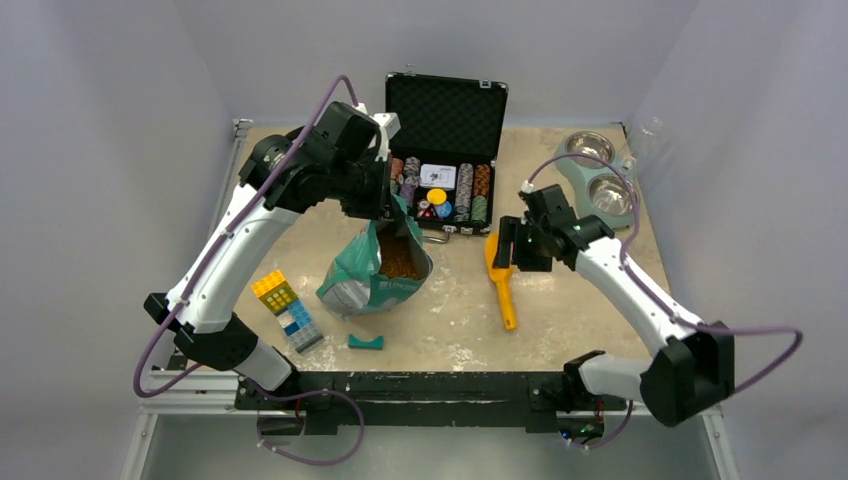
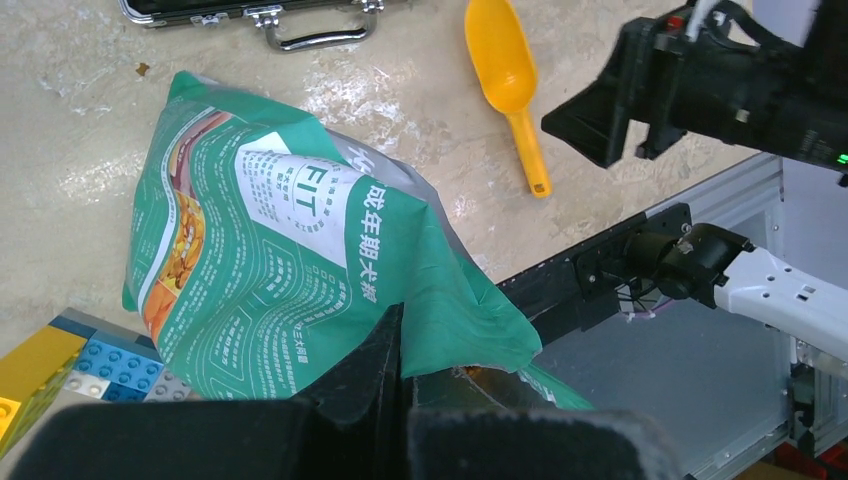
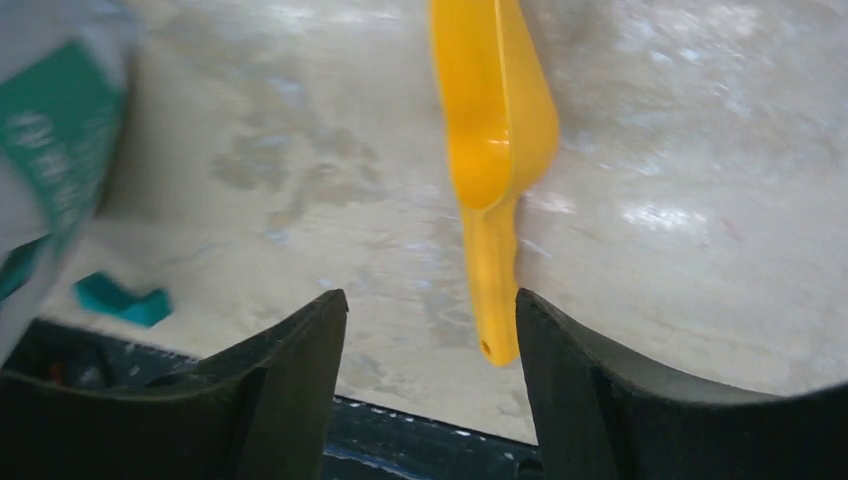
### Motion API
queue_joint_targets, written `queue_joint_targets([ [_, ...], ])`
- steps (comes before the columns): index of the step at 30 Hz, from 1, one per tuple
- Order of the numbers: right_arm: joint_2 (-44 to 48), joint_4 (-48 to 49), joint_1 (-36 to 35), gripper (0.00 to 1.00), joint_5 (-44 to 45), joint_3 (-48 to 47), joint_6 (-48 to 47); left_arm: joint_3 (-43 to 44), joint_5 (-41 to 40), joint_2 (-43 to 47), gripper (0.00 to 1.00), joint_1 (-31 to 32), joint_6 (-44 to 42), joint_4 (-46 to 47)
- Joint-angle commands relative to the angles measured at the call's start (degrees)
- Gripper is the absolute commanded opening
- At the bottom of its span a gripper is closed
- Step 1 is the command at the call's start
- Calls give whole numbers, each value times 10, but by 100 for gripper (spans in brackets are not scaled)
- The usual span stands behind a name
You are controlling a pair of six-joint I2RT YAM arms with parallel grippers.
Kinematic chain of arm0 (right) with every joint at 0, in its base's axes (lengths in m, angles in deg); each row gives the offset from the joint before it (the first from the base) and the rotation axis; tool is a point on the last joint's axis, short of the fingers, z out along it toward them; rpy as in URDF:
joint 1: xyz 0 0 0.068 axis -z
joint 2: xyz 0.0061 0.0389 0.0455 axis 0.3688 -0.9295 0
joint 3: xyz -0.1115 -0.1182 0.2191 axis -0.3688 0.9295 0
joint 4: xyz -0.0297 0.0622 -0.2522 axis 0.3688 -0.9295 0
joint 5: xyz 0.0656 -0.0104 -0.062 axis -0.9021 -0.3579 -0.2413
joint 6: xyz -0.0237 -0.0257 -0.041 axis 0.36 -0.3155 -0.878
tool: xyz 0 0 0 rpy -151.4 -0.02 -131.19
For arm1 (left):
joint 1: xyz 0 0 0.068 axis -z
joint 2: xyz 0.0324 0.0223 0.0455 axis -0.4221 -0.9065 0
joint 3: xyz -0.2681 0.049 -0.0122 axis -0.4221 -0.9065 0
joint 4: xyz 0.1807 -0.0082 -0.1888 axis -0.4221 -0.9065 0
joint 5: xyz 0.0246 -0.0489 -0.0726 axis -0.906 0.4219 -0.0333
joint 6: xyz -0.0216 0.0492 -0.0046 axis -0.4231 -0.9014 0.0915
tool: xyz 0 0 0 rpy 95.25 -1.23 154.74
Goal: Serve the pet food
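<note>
A teal-green bag (image 1: 372, 280) stands open in the middle of the table, with brown pet food (image 1: 403, 258) showing in its mouth. My left gripper (image 1: 386, 212) is shut on the bag's upper rim; in the left wrist view its fingers (image 2: 385, 345) pinch the green foil (image 2: 300, 240). A yellow scoop (image 1: 503, 282) lies flat on the table to the right of the bag. My right gripper (image 1: 505, 250) hovers open over the scoop's bowl end. In the right wrist view the scoop (image 3: 495, 130) lies below it, its handle tip close to the right finger (image 3: 570, 360), untouched.
An open black case (image 1: 445, 110) of poker chips stands at the back. A pale green stand with two steel bowls (image 1: 575, 178) sits at the back right. Toy bricks (image 1: 287, 310) and a small teal piece (image 1: 365, 342) lie near the front edge.
</note>
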Motion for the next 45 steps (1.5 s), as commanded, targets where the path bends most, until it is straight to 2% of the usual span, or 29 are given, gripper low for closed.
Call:
queue_joint_targets([
  [1, 76, 104, 25, 67, -179, 51, -50, 31, 0, 11, 0, -3, 12, 9],
  [6, 72, 181, 92, 66, -264, 126, -64, 32, 6, 15, 0, -3, 15, -4],
  [10, 35, 212, 69, 66, -253, 142, -65, 36, 9, 16, 0, -3, 13, -15],
  [15, -24, 210, -2, 65, -167, 127, -60, 43, 13, 14, 0, -3, 11, -18],
  [20, -48, 152, -95, 63, 34, 83, -46, 40, 22, 17, 0, -3, 8, -19],
  [22, -49, 125, -140, 61, 99, 62, -35, 37, 21, 20, 0, -3, 6, -19],
  [25, -55, 112, -190, 54, 132, 45, -30, 36, 20, 21, 0, -3, 3, -19],
  [28, -67, 122, -214, 36, 120, 40, -38, 33, 20, 23, 0, -3, 1, -17],
  [31, -100, 131, -217, 29, 99, 31, -50, 27, 22, 26, 0, -3, -2, -16],
  [42, -153, 218, -218, 20, 18, 70, -42, 18, 30, 32, 0, -3, -1, -16],
  [45, -178, 229, -218, 12, -7, 71, -28, 19, 31, 31, 0, -3, -3, -17],
])
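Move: The yellow scoop lies on the table almost directly under the right hand, about 9 cm below, its middle roughly 1 cm ahead and 1 cm left, its bowl pointing forward. The pet food bag stands some 27 cm left and 1 cm ahead of that hand; the chip case lies about 21 cm ahead and 16 cm left. From the left hand, which holds the bag's rim, the scoop is about 25 cm right, 1 cm ahead and 28 cm below. The scoop's neck is where the right fingers end up: the hand first bobs up slightly, then dips, rises a little and dips again, ending some 10 cm left, 9 cm lower and 3 cm back, turned about 25 degrees counter-clockwise. Its fingers stay wide at first, then close nearly shut at the neck, pinching the handle just behind the bowl. The left hand stays put, keeping its grip on the bag's rim. ##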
